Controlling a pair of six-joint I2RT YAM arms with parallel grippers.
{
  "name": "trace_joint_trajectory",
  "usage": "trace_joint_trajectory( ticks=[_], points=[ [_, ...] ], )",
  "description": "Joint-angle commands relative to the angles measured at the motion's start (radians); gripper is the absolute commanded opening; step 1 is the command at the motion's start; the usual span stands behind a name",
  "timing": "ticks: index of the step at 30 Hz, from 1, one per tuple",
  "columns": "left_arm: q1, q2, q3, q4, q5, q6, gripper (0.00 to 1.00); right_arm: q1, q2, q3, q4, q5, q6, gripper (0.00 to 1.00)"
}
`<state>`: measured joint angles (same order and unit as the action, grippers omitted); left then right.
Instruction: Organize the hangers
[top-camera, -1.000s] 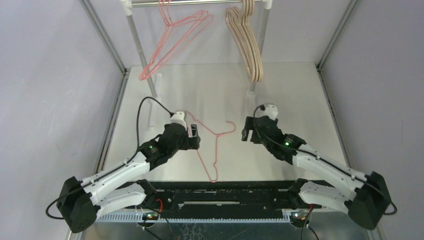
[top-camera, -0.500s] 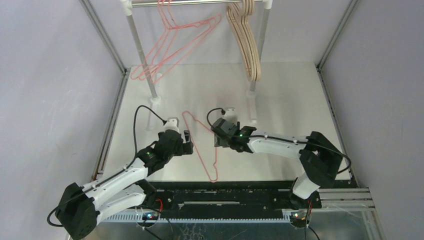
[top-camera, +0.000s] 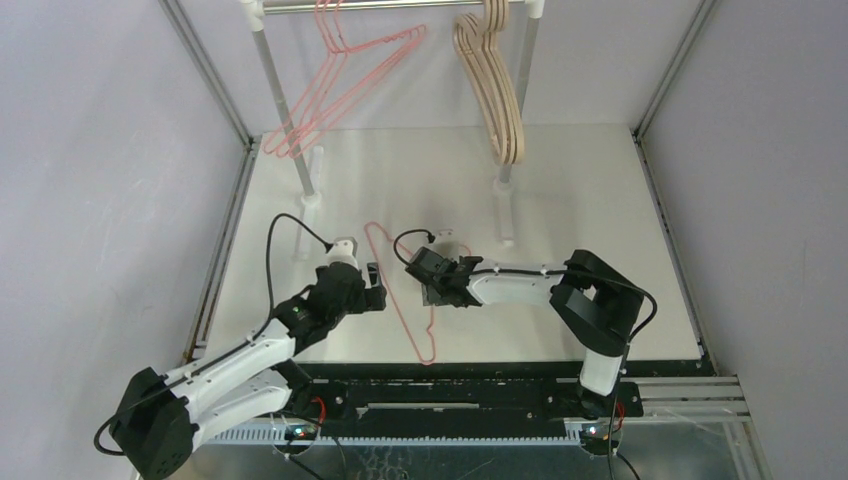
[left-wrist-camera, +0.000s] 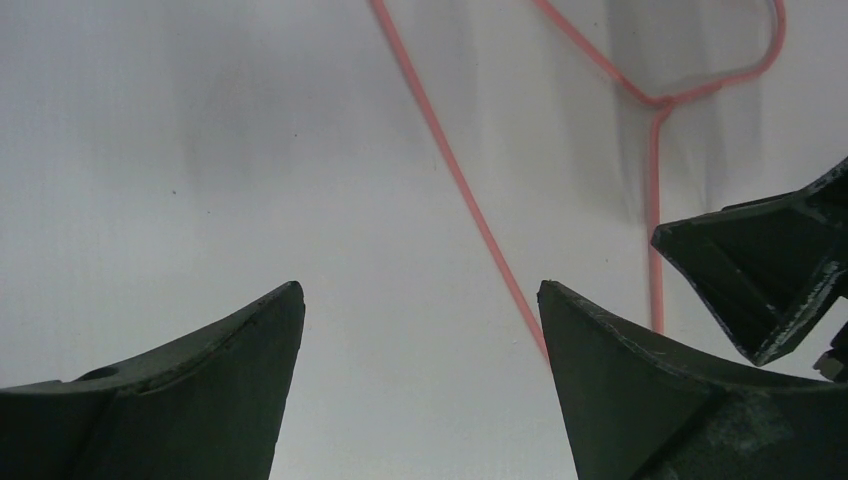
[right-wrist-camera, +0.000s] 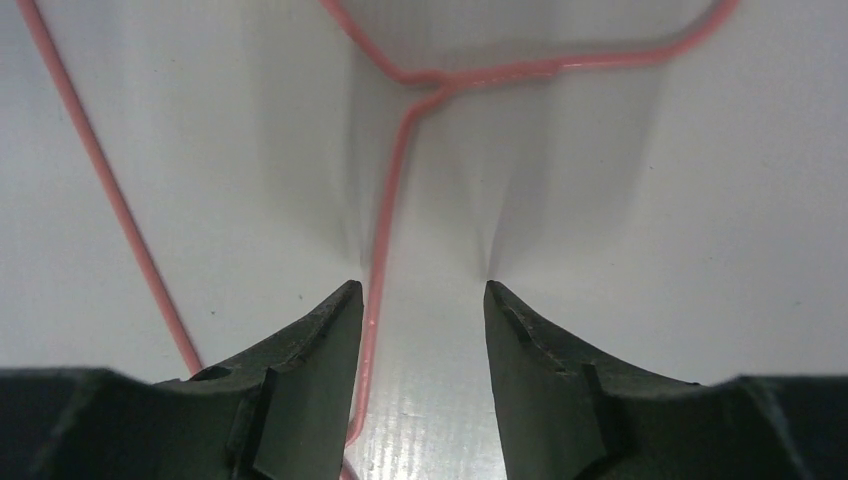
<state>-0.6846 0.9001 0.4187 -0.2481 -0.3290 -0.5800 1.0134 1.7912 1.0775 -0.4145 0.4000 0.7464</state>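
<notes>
A pink-red wire hanger (top-camera: 395, 300) lies flat on the white table between my two grippers, its hook toward the right. My right gripper (top-camera: 433, 290) is down over it. In the right wrist view one straight wire of the hanger (right-wrist-camera: 390, 190) runs between the jaws of the right gripper (right-wrist-camera: 423, 287), close against the left finger; the jaws stand partly apart. My left gripper (top-camera: 375, 290) hovers just left of the hanger, open wide and empty (left-wrist-camera: 420, 290). The hanger's long wire (left-wrist-camera: 455, 180) passes its right finger. More pink wire hangers (top-camera: 345, 85) and beige wooden hangers (top-camera: 495, 90) hang on the rail.
The silver rail (top-camera: 400, 5) runs across the back on two posts (top-camera: 285, 110) (top-camera: 515, 110) with white feet on the table. Metal frame bars edge the table on both sides. The right gripper's finger (left-wrist-camera: 770, 270) shows at the right of the left wrist view.
My right arm swung left across the table onto the lying hanger and its jaws narrowed. The left gripper drew back slightly. The hung pink hangers swayed.
</notes>
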Motion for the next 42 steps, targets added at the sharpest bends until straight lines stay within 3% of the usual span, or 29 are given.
trace_joint_trajectory(
  ticks=[1, 10, 16, 24, 30, 36, 42],
  points=[
    [0.007, -0.025, -0.003, 0.036, 0.001, -0.021, 0.91, 0.005, 0.01, 0.058, 0.014, -0.007, -0.015, 0.57],
    [0.007, -0.05, -0.003, 0.025, 0.011, -0.031, 0.91, 0.005, 0.093, 0.122, -0.024, -0.048, -0.022, 0.55],
    [0.007, -0.103, 0.012, -0.015, 0.017, -0.045, 0.9, 0.003, 0.137, 0.22, -0.144, -0.058, -0.024, 0.51],
    [0.007, -0.22, 0.018, -0.088, 0.008, -0.056, 0.9, -0.022, 0.179, 0.272, -0.318, -0.048, 0.007, 0.47],
    [0.007, -0.308, 0.023, -0.138, -0.009, -0.049, 0.9, -0.023, 0.193, 0.278, -0.34, -0.051, 0.003, 0.47],
    [0.007, -0.295, 0.024, -0.138, 0.003, -0.038, 0.9, -0.019, 0.226, 0.287, -0.34, -0.05, 0.005, 0.36],
    [0.007, -0.268, 0.021, -0.117, 0.007, -0.032, 0.9, -0.019, 0.235, 0.271, -0.322, -0.029, 0.006, 0.0]
  ],
)
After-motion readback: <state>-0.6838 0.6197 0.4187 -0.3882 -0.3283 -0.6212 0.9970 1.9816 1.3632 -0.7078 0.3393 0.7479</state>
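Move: For the right hand, the pink hanger's near shoulder wire runs almost fore-and-aft about 2 cm to its left and 1 cm below, level with it and already between its open fingertips. The hanger's neck is some 5 cm straight ahead, and its long bottom bar passes about 6 cm to the left. The left gripper hovers some 9 cm to the left and 1 cm farther out. From the left hand, the shoulder wire is about 9 cm right, roughly 1 cm nearer the base and 6 cm down. Staying low over the table, the right hand slides about 3 cm left across the near shoulder wire with a slight reach forward, comes back some 2 cm right while the wrist tips about 10 degrees more downward, then shuts its fingers and pinches the wire just on the base side of the neck. Meanwhile the left hand, still open and empty, rises roughly 4 cm away from the hanger and draws back slightly. ##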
